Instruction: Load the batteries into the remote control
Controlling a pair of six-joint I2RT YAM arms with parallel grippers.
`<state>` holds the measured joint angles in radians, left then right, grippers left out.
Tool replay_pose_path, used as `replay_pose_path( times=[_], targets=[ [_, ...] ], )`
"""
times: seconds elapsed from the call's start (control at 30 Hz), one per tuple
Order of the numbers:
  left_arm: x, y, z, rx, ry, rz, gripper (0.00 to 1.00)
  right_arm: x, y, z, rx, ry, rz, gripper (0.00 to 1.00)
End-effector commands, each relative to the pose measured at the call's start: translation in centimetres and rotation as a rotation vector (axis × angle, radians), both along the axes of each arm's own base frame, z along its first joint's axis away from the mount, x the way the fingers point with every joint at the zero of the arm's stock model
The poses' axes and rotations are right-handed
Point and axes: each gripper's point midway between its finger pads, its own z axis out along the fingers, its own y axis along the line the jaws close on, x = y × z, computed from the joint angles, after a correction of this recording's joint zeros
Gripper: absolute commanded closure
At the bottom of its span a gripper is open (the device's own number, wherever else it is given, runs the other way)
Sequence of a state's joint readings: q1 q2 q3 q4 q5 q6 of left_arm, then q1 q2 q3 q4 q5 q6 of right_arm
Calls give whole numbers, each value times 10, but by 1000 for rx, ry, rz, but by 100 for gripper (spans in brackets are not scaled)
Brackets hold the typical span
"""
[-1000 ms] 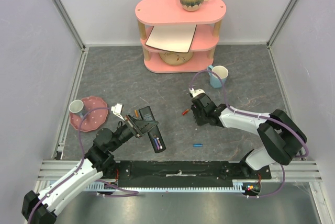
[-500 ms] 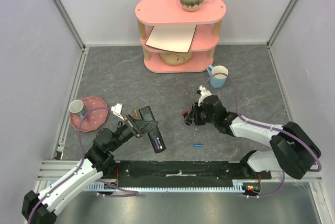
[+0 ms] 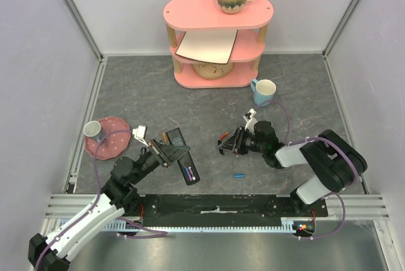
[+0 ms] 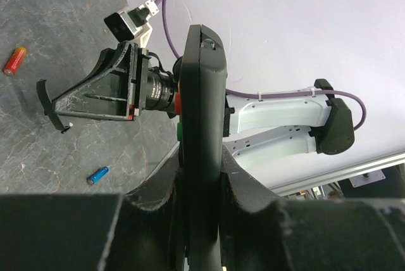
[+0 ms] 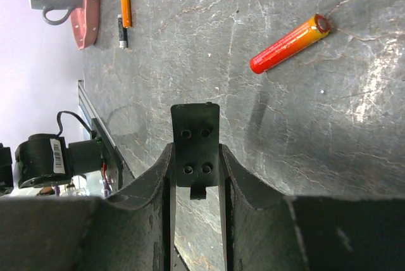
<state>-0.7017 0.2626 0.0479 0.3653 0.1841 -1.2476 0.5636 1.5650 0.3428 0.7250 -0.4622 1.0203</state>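
My left gripper is shut on the black remote control, holding it edge-on in the left wrist view. Dark purple batteries show in the open compartment at the remote's near end. My right gripper lies low over the table, pointing left toward the remote and a short way apart from it. It is shut on a small flat black cover plate with holes, which stands upright between the fingers. The gripper's own point in the right wrist view is.
A red-orange cell lies on the table just beyond the right gripper. A bright blue small cylinder lies nearer the bases. An orange cell and a dark one lie by the pink plate with its cup. A pink shelf and a blue mug stand farther back.
The right arm has risen a little and swung its gripper from pointing away to lying flat, pointing left at the remote. The left arm and remote have barely moved.
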Motion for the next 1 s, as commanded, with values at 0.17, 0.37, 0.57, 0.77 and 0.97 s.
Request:
replay_pose_path(
  times=[0.17, 0.37, 0.57, 0.77, 0.97],
  targets=[
    [3, 1, -28, 23, 36, 14, 98, 12, -20, 1, -158, -76, -37, 59],
    [3, 0, -28, 24, 38, 8, 98, 11, -36, -9, -261, -68, -61, 49],
    [2, 0, -30, 26, 42, 6, 98, 17, -47, -1, -338, -127, -76, 40],
    [3, 0, -31, 27, 46, 9, 98, 21, -39, 32, -517, -302, -4, 39],
    [3, -1, -31, 26, 47, 4, 98, 6, -10, 30, -637, -357, 136, 38]
  ],
)
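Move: The right hand has the black cover pinched at its fingertips, with bare table for it some 4 cm straight below. On that same level the red battery lies about 6 cm ahead and 2 cm to the left, and the blue battery about 11 cm back and 5 cm to the right. From the left hand, which holds the remote, that table spot is roughly 7 cm ahead, 19 cm to the right and 20 cm down. The right fingers open wide and let go of the black cover just above the table, while the hand draws about 4 cm to the right and sinks a little, its fingertips coming off the cover. It then turns back, rising some 5 cm and swinging left about 4 cm to hover over the cover beside the red battery, the wrist having tipped roughly 30 degrees so the still-open fingers point more steeply down; the left hand keeps its hold on the remote. ##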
